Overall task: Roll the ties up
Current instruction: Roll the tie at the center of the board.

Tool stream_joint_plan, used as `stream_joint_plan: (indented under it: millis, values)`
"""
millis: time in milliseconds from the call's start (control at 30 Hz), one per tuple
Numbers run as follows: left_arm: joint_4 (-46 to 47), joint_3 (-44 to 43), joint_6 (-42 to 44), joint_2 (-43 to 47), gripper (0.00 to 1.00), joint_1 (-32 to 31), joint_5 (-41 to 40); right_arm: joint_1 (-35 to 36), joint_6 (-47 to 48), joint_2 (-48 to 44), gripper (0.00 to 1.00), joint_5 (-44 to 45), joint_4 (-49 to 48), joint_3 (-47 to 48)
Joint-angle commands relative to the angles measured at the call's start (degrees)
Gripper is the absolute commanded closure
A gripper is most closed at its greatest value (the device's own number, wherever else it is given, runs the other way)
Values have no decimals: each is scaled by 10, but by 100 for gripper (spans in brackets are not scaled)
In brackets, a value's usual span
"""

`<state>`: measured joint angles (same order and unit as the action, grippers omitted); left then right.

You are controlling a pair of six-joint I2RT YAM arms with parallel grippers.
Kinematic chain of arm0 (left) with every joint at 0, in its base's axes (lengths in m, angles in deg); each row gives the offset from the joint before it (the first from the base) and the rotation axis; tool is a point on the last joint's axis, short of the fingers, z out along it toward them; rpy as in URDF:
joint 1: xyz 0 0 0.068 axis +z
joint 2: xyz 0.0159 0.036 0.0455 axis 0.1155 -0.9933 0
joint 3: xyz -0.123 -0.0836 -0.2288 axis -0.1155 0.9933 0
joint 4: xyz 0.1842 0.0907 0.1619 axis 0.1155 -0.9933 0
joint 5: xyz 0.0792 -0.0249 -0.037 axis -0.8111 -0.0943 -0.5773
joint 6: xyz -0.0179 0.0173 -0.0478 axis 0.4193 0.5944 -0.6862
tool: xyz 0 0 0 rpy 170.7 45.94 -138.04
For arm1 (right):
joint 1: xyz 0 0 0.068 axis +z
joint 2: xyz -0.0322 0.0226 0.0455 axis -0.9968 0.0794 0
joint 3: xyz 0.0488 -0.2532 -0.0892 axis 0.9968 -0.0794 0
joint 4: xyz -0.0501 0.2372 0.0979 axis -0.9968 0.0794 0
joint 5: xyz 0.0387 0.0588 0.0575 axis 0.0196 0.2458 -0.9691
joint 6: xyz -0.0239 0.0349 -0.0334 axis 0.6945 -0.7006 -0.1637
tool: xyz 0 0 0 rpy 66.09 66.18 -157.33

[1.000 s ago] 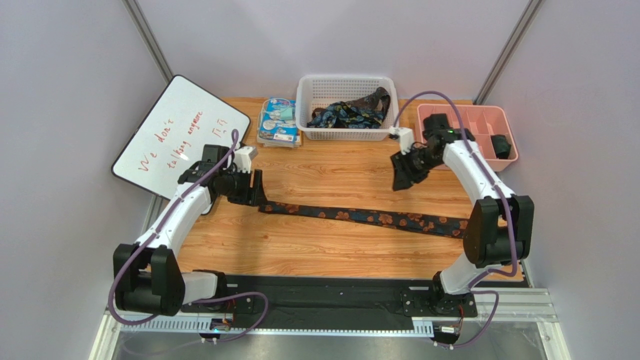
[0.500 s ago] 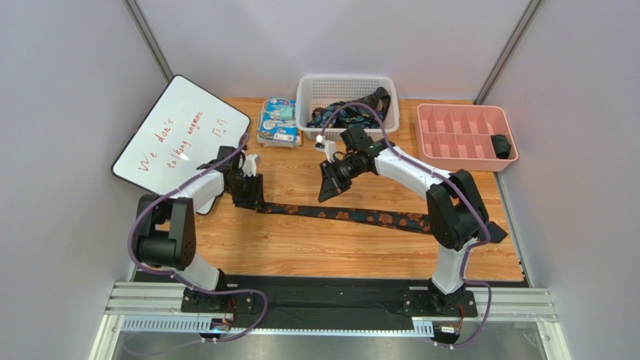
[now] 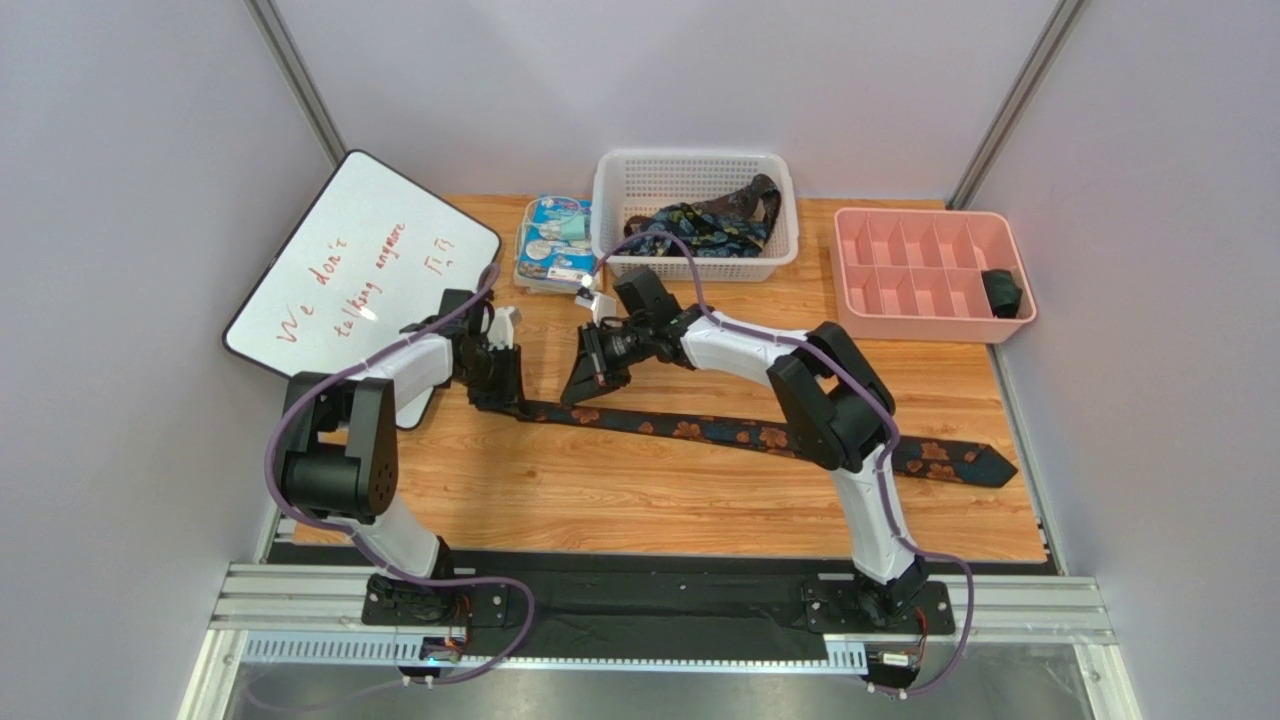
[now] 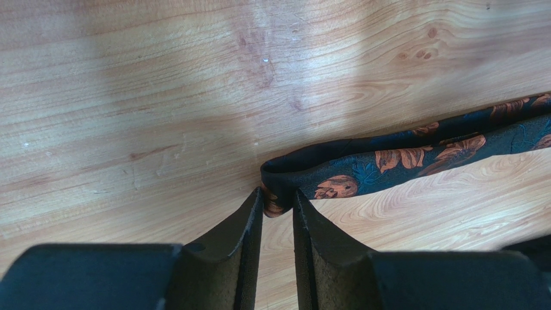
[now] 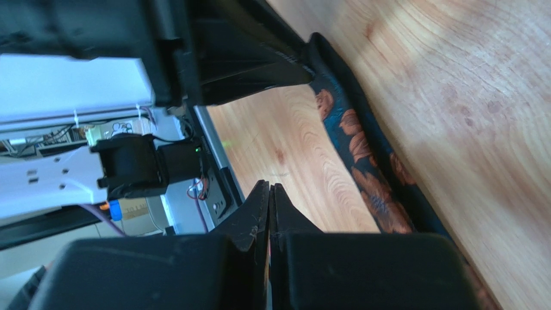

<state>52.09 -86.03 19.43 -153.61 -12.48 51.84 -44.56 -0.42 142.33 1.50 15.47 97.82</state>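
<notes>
One tie (image 3: pixel 751 435), dark with orange-brown flowers, lies stretched across the table from left to right. Its left end is folded over. In the left wrist view that folded end (image 4: pixel 284 190) sits pinched between the tips of my left gripper (image 4: pixel 278 199), whose jaws stand narrow. My left gripper (image 3: pixel 504 398) rests low on the table at that end. My right gripper (image 3: pixel 580 387) hovers just right of it, above the tie (image 5: pixel 362 168), shut with nothing between its fingers (image 5: pixel 259 200). More ties (image 3: pixel 699 228) lie heaped in the white basket (image 3: pixel 616 195).
A pink divided tray (image 3: pixel 917 285) with a dark roll in one compartment stands at the back right. A blue-white packet (image 3: pixel 555 240) lies beside the basket. A whiteboard (image 3: pixel 353 270) leans at the left. My two grippers are close together.
My right arm swung from the pink tray across to the tie's left end and its jaws shut. My left gripper's jaws narrowed onto the tie's folded end.
</notes>
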Motion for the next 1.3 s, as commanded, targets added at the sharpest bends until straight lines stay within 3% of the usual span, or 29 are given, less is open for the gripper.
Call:
stream_joint_plan:
  millis: [0, 467, 800, 1033, 1267]
  values:
    - [10, -6, -11, 21, 71, 4, 7, 8, -46, 38, 100, 43, -33, 30]
    - [17, 9, -14, 52, 72, 4, 31, 19, 6, 107, 100, 120, 58, 67]
    - [33, 24, -36, 90, 86, 0, 125, 19, 1, 117, 100, 117, 65, 70]
    - [53, 30, -47, 115, 91, -40, 167, 20, -2, 122, 100, 114, 65, 73]
    - [105, 34, -75, 55, 92, -82, 168, 23, -3, 117, 100, 105, 63, 76]
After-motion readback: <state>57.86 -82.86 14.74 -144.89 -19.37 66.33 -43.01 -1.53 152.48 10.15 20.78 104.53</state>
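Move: The tie's left end lies right between the left hand's loosely set fingers. The spot on the tie where it is to be folded is about 7 cm to this hand's right, level ahead and 1 cm lower; from the shut right fingertips that spot is 8 cm below and 1 cm forward. From the left hand, the blue packs are some 24 cm ahead and 5 cm right, the white basket 27 cm ahead and 24 cm right. The tie is pinned first: the right hand drops about 7 cm onto it just right of its left end, fingers shut, then stays there. Meanwhile the left fingers close on that end and lift it, then sweep it right about 8 cm, rising some 5 cm and drifting slightly back, to bring it across the right fingertips; the wrist tilts about 20 degrees. ##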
